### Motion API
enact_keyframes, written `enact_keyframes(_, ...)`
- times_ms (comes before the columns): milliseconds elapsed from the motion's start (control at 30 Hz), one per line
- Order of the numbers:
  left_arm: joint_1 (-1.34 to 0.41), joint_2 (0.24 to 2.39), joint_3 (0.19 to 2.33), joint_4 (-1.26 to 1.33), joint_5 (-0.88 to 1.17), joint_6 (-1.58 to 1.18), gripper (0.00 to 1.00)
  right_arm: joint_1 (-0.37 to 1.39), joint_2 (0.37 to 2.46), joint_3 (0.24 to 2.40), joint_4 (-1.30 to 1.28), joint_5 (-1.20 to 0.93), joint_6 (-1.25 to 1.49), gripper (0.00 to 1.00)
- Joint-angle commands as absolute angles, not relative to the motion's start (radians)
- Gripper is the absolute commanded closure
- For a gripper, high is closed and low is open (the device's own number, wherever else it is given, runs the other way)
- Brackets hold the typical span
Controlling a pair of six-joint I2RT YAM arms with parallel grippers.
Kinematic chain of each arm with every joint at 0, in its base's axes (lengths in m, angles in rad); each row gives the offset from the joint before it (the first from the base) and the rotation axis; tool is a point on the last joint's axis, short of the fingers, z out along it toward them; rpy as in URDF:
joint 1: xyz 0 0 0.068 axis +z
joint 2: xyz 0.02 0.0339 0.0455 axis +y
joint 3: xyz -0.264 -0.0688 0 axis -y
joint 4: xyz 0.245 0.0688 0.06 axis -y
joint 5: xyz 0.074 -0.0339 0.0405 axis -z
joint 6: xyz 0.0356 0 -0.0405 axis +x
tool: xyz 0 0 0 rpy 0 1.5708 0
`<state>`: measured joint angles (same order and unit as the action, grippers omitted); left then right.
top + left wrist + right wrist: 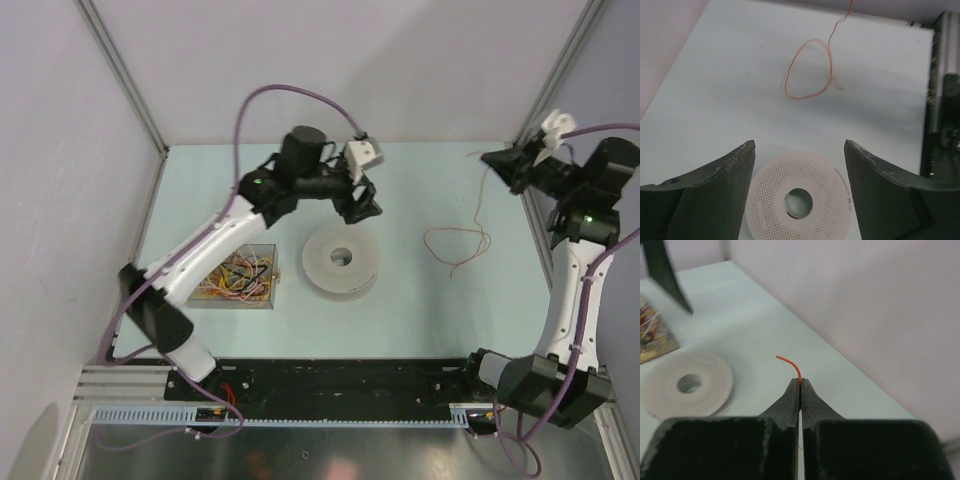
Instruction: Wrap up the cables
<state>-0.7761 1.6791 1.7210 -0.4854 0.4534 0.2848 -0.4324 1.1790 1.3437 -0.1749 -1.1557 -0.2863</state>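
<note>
One thin orange cable hangs from my right gripper at the far right and ends in a loose loop on the table. That gripper is shut on the cable, whose short curved end sticks out past the fingertips. More cables, in yellow, red and white, lie tangled in a clear box at the left. My left gripper hovers just behind the white perforated spool. It is open, with nothing between its fingers, and the spool lies flat below the gap.
The spool sits mid-table, right of the clear box. Grey walls close the table at the back and on both sides. A black rail runs along the near edge between the arm bases.
</note>
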Motion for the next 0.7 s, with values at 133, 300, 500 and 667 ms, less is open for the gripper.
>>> enact_keyframes(133,-0.752,1.454,1.624,-0.452,0.704,0.077,0.31,-0.015,1.051,1.353,-0.787,-1.083,-0.999,1.00)
enact_keyframes(300,-0.770,1.429,1.562,-0.452,0.718,-0.010,0.35,0.197,1.015,1.327,-0.820,-0.941,-1.022,1.00)
enact_keyframes(500,-0.811,1.398,1.470,-0.453,0.699,-0.020,0.38,0.364,1.003,1.308,-0.824,-0.828,-1.023,1.00)
enact_keyframes(667,-0.819,1.398,1.446,-0.452,0.715,-0.024,0.44,0.465,1.009,1.300,-0.822,-0.756,-1.019,1.00)
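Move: My right hand already pinches the cable near its free end, which lies about 20 cm to the right of my open left hand, 5 cm ahead and some 11 cm higher. From my right hand, the left gripper's open fingers are about 24 cm to the left, 5 cm back and 11 cm lower. Near the left hand's way, the reel lies roughly 5 cm left of that hand, 2 cm back and 28 cm below; the cable loop on the table is about 22 cm right of it, 1 cm ahead and 30 cm below. I sweep my right hand about 20 cm left and some 13 cm back, sinking as I go, keeping the pinch on the cable and turning counter-clockwise so its tips dip towards my left fingers. I draw my left hand back about 11 cm, arching up and down again to its old height, rolling it some 20 degrees and narrowing its fingers partway, still open for the cable end. ##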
